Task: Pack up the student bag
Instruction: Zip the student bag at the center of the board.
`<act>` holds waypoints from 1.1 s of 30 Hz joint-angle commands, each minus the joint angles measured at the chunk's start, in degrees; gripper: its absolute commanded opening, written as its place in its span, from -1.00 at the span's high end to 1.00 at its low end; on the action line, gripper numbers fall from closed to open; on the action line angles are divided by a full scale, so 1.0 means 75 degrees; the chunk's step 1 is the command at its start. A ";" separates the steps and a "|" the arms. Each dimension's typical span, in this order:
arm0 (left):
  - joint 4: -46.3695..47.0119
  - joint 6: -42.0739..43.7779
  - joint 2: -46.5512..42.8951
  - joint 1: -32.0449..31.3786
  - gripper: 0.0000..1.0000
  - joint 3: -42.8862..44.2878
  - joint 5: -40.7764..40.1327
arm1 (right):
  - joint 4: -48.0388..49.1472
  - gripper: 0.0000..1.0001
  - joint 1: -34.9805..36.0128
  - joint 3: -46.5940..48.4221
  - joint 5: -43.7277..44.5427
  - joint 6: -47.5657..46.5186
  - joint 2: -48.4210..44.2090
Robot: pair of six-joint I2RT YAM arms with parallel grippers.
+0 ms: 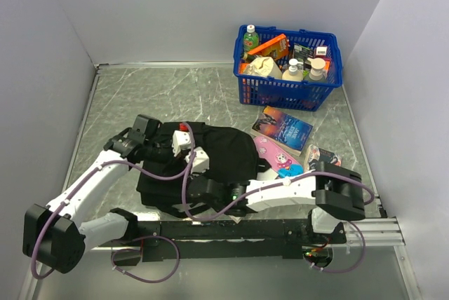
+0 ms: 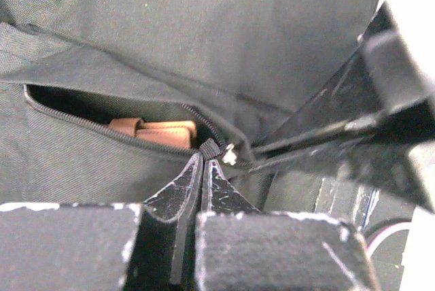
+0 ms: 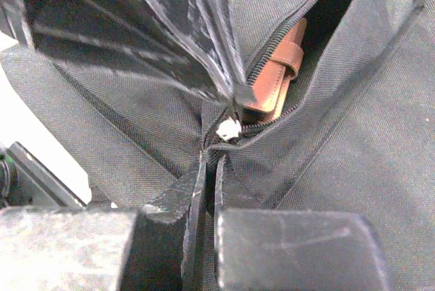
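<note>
The student bag (image 1: 224, 156) is a black fabric backpack lying flat in front of the arm bases. A side pocket (image 2: 75, 104) on it is unzipped, with a brown leather wallet (image 2: 160, 130) inside. My left gripper (image 2: 204, 158) is shut on the black zipper pull (image 2: 209, 147) at the end of that opening. The right gripper (image 3: 211, 158) is shut on a fold of bag fabric (image 3: 272, 162) just below the zipper end, with the wallet (image 3: 280, 66) beyond it. In the top view both grippers, left (image 1: 184, 147) and right (image 1: 198, 167), meet over the bag's left half.
A blue plastic basket (image 1: 287, 93) of bottles and boxes stands at the back right. On the table right of the bag lie a book (image 1: 283, 129), a pink item (image 1: 270, 151) and a small colourful pack (image 1: 319, 154). Walls close in left, right and behind.
</note>
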 commanded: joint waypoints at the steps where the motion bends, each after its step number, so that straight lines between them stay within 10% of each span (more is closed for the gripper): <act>1: 0.0746 0.0099 0.0241 -0.0046 0.98 0.0380 -0.0189 | -0.0387 1.00 0.0242 -0.0508 -0.0177 0.0001 -0.0723; 33: 0.3618 -0.2162 0.3055 0.0844 0.98 0.2302 -0.3929 | -0.0400 1.00 0.1063 -0.0638 -0.0328 -0.0526 -0.1110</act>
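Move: The left hand already grips the pull of the pocket zip; the zip's far end lies about 14 cm ahead, 1 cm to its right and 2 cm lower. The brown wallet in the open pocket is some 4 cm ahead, 2 cm right and 2 cm below. The zip's near end is roughly 3 cm behind and 1 cm right. The right hand pinches that end's cloth, the far end about 17 cm straight ahead and 1 cm lower. Left draws the zip pull forward about 14 cm, sinking slightly, while right keeps pinching and hauls cloth back 4 cm. ##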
